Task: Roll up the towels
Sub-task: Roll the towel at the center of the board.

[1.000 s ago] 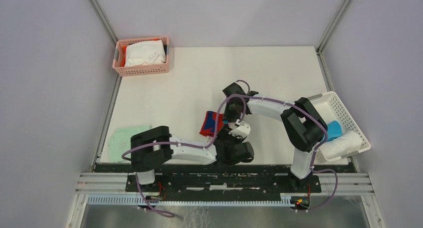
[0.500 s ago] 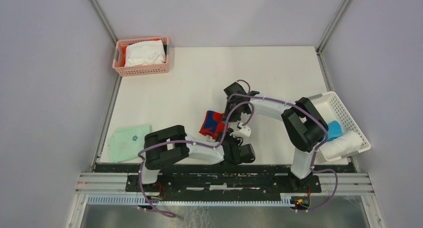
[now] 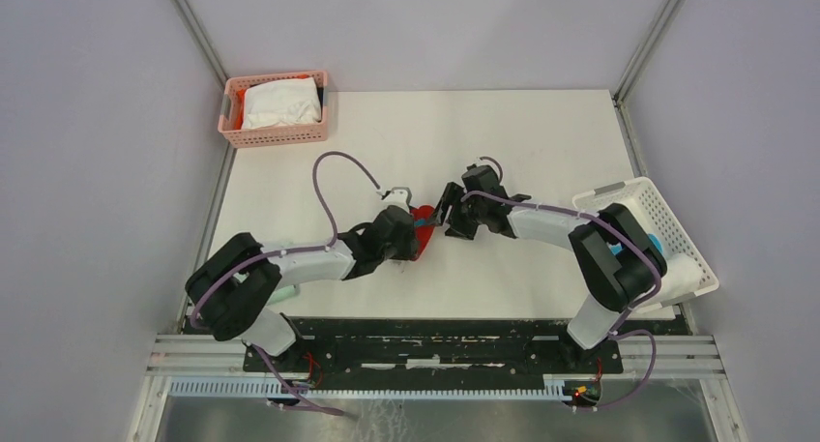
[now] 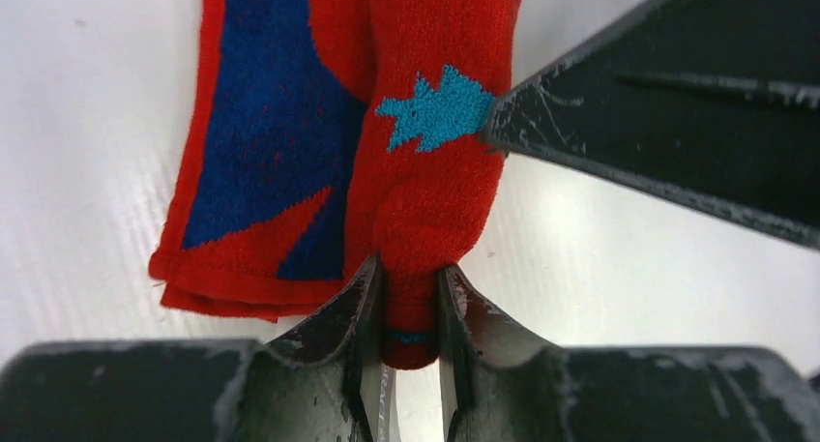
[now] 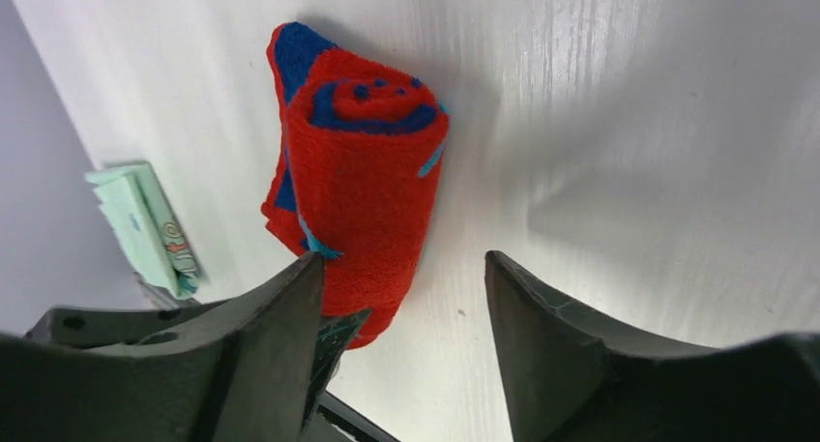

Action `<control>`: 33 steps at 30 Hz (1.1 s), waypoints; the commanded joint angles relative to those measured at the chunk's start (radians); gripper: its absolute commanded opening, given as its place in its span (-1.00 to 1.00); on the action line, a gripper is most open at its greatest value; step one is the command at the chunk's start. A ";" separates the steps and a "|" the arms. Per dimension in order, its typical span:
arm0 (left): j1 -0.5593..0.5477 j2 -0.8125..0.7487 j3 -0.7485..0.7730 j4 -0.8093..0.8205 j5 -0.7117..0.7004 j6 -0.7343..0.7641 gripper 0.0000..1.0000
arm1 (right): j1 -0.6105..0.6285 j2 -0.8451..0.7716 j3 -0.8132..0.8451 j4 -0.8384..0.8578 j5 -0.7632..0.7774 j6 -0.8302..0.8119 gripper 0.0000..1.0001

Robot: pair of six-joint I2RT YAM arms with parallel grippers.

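Observation:
The red towel point(image 4: 425, 171) with dark-blue blotches lies rolled on the white table point(image 3: 503, 142), near its middle. My left gripper point(image 4: 408, 289) is shut on the near end of the roll. In the top view it point(image 3: 410, 233) sits over the towel point(image 3: 423, 216). My right gripper point(image 5: 403, 258) stands open beside the roll point(image 5: 367, 171), one fingertip point(image 5: 307, 268) against its side. From above it point(image 3: 448, 217) is just right of the towel. A turquoise towel point(image 3: 655, 242) and a white rolled towel point(image 3: 679, 276) lie in the white basket point(image 3: 633, 195) at the right.
A pink basket point(image 3: 276, 135) with a white cloth point(image 3: 280, 103) stands at the far left corner. A folded mint-green cloth point(image 5: 145, 231) lies near the table's front left, mostly under my left arm. Grey walls close in both sides.
My left arm moved a short way and its gripper shut on the roll's end. My right gripper let go of the towel, opened and rose a little.

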 commanded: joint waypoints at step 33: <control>-0.092 -0.197 0.053 -0.263 -0.201 -0.127 0.22 | 0.092 0.136 0.243 -0.364 0.272 -0.023 -0.29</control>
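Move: The left fingers already pinch the near end of the red-and-blue towel's roll, whose middle is about 5 cm ahead and 2 cm right of them. From the open right hand that middle is some 4 cm left, 1 cm back and 3 cm below. The flat flap lies about 4 cm left of the roll; the green towel is some 27 cm left of the left hand and 5 cm back. Left hand turns the roll's end about 40 degrees, backs off open; right hand descends leftward, pinching the roll. ##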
